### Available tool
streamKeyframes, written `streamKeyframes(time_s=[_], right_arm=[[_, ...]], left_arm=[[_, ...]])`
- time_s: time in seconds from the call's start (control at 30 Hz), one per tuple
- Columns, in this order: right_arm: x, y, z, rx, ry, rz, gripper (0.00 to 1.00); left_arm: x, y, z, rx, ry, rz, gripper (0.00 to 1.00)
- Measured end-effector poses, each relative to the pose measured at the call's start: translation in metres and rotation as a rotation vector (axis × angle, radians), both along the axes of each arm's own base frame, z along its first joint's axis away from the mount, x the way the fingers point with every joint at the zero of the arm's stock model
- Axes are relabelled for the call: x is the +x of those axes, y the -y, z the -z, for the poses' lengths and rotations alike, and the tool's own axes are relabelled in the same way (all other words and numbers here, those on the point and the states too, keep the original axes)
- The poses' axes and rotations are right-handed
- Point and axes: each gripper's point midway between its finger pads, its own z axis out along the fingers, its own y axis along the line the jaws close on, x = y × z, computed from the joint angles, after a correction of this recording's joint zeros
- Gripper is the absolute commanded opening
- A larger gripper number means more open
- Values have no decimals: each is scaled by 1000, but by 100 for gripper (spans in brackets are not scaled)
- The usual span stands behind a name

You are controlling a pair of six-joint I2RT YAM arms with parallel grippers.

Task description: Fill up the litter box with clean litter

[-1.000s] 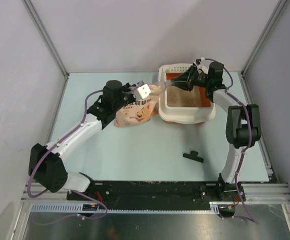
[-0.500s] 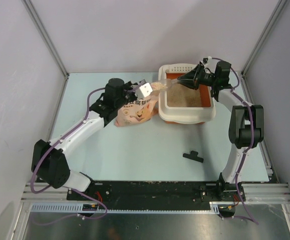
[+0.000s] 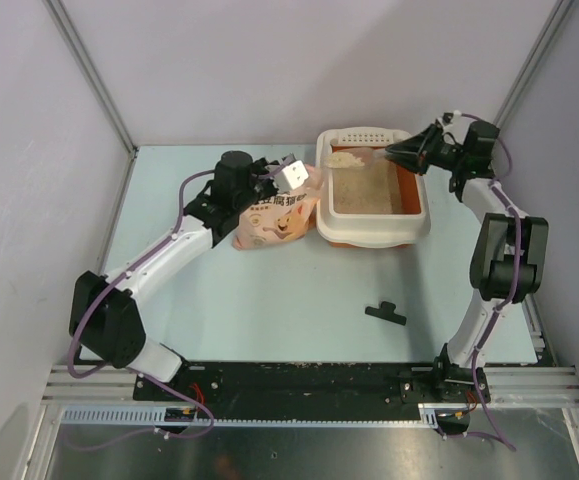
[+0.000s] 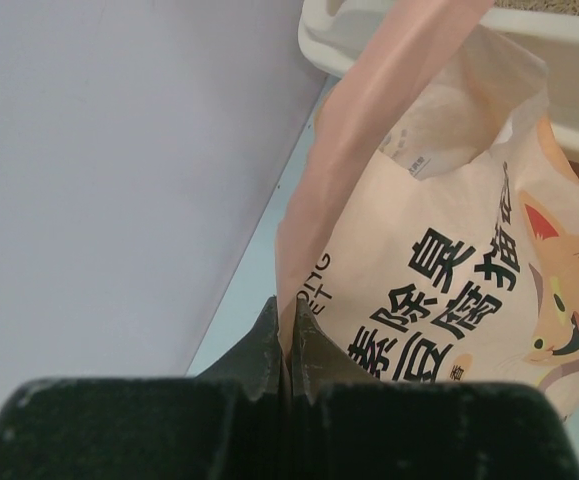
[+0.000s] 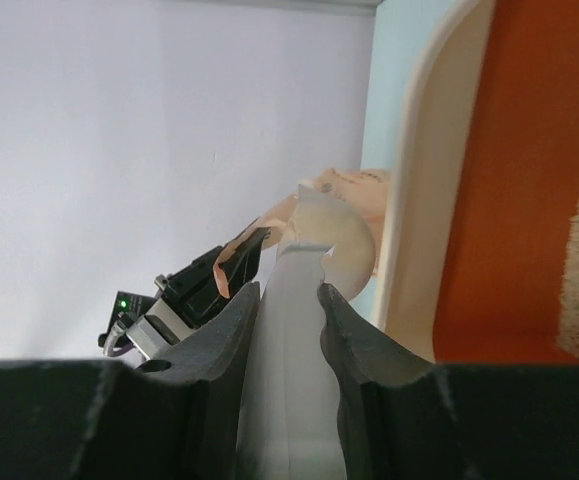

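The litter box (image 3: 369,237), cream rim and orange walls, stands at the back right with tan clean litter (image 3: 364,192) on its floor. Its rim (image 5: 419,200) and orange wall (image 5: 509,200) fill the right of the right wrist view. My right gripper (image 3: 401,152) is shut on the handle of a white scoop (image 5: 294,330). The scoop's bowl (image 3: 344,158), heaped with litter, hangs over the box's far left corner. The pink-peach litter bag (image 3: 269,222) leans against the box's left side. My left gripper (image 4: 287,322) is shut on the bag's edge (image 4: 314,250).
A small black clip (image 3: 386,313) lies on the table in front of the box. Grey walls and metal frame posts close the table in at the back and on both sides. The box sits near the right wall.
My right gripper has drawn back to the right with the scoop, whose bowl left the bag's mouth and now sits over the box. The left arm has kept hold of the bag, barely shifting.
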Motion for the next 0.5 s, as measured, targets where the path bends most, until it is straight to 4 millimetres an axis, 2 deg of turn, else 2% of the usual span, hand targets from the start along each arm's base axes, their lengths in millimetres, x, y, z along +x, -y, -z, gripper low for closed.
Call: streamKeyframes(time_s=[0.27,0.5], right_arm=[[14,65,4,-34,1,136,0],[39,87,2,-226,85,245,0]], left_arm=[[1,3,0,5,2,6,0],[1,3,0,4,2,8,0]])
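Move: The litter box lies under the right hand, its middle about 18 cm below, some 5 cm back and only 2 cm to the left; the hand already holds the clear scoop, loaded with litter and pointing left over the far end of the box. The litter bag stands about 25 cm to this hand's left and 11 cm back. From the left hand, the box's middle is roughly 22 cm to the right, 2 cm back and 18 cm below. The right hand keeps its grip on the loaded scoop and sweeps about 9 cm to the right, away from the bag and towards the far right corner of the litter box, adding some 4 cm forward mostly in the second half while its height hardly changes. As the sideways run slows, the wrist swings about 15 degrees clockwise, rolls a little and begins to dip the scoop's tip by roughly 10 degrees, while the left hand stays put, still pinching the top edge of the bag. ##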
